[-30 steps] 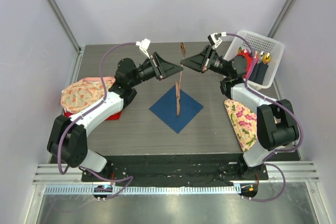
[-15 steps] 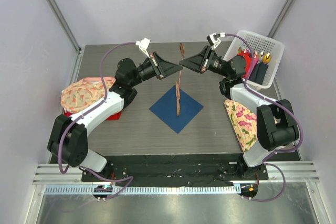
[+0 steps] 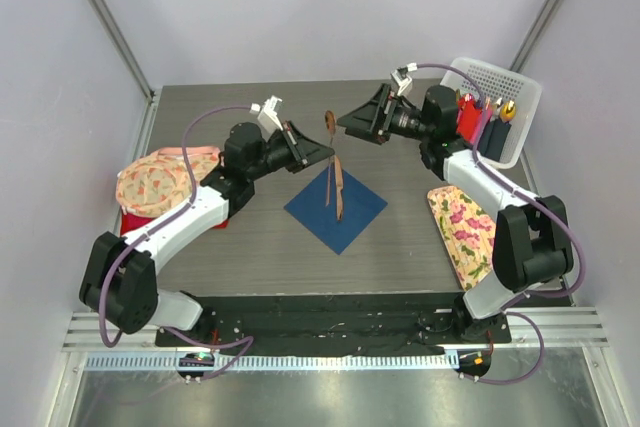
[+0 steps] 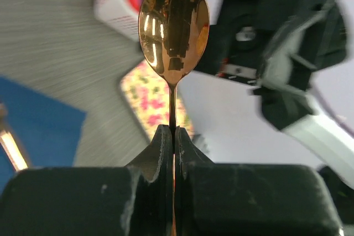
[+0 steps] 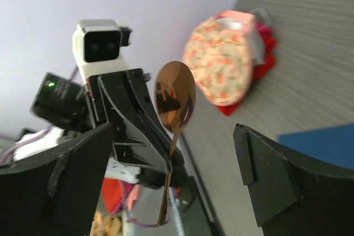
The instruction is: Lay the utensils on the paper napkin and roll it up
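My left gripper (image 3: 327, 153) is shut on the thin handle of a copper-brown spoon (image 3: 329, 123) and holds it upright in the air, bowl up. In the left wrist view the fingers (image 4: 164, 142) pinch the handle below the shiny bowl (image 4: 173, 26). My right gripper (image 3: 345, 125) is open beside the spoon without touching it. Its wide-apart fingers (image 5: 61, 181) frame the spoon (image 5: 175, 96) in the right wrist view. The dark blue paper napkin (image 3: 352, 215) lies flat mid-table with another copper utensil (image 3: 339, 197) on it.
A white basket (image 3: 515, 79) at the back right holds red and pink rolls with gold tips. A floral cloth (image 3: 160, 177) lies on a red sheet at the left. Another floral cloth (image 3: 462, 227) lies at the right.
My left gripper has carried the spoon left and toward the near side, away from the right gripper. The right gripper has stayed near its place, open.
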You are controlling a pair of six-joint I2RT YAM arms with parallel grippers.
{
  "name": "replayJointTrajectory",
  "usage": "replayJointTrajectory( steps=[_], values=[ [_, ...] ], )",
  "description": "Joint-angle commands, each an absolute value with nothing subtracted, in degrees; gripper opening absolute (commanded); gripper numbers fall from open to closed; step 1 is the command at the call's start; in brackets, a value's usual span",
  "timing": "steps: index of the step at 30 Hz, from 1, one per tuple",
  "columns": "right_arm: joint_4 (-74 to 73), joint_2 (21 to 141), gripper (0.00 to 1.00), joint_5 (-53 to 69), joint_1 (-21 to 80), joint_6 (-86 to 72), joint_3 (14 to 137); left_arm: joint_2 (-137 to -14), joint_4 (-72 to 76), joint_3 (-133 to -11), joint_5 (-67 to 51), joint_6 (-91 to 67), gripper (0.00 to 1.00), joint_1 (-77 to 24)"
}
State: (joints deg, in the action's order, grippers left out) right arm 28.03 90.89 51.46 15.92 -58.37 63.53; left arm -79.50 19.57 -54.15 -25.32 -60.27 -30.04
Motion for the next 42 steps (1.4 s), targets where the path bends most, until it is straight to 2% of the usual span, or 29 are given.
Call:
replayJointTrajectory(
  steps=[1,6,10,14,20,42],
  values=[
    [2.74,86.57,1.00,41.34,13.63,-36.58,69.61,-79.18,-1.53,-58.70,-8.33,-51.08,0.00,-30.84],
    [-6.49,84.64,1.00,35.87,13.01,-25.94,70.49,-86.74,-11.24,-62.66,-0.35,-48.16,0.00,-33.74],
    [-12.12,83.85,1.00,29.81,13.01,-17.16,72.15,-92.10,-12.64,-65.38,2.17,-46.24,0.00,-37.17],
    [-18.53,84.02,1.00,18.66,13.01,-9.07,76.19,-97.37,-13.63,-67.67,3.69,-46.15,0.00,-37.27],
    [-20.74,84.55,1.00,14.25,13.01,-5.54,79.89,-103.44,-9.94,-71.19,4.74,-44.30,0.00,-37.27],
    [-20.83,84.11,1.00,18.54,13.01,-6.94,77.26,-113.90,-8.52,-78.66,5.98,-47.20,0.00,-37.27]
  ],
)
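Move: The left hand holds the spoon by its handle, bowl forward and tilted up. Below it by about 24 cm lie the blue napkin, its middle 1 cm ahead and 2 cm right, and the knife, its middle 6 cm ahead and 3 cm right. From the empty, open right hand the napkin's middle is some 3 cm back, 1 cm left and 26 cm down; the white basket is roughly 32 cm right, 24 cm ahead and 23 cm down. Keeping its shut grip on the handle, the left hand sinks about 22 cm towards the napkin, tipping its fingers steeply down as it goes, then eases forward some 4 cm, low over the napkin, to bring the spoon alongside the knife on its left. Meanwhile the right hand, already clear of the spoon, backs off to the right and somewhat forward and down, turning its fingers downward and keeping them wide open. ##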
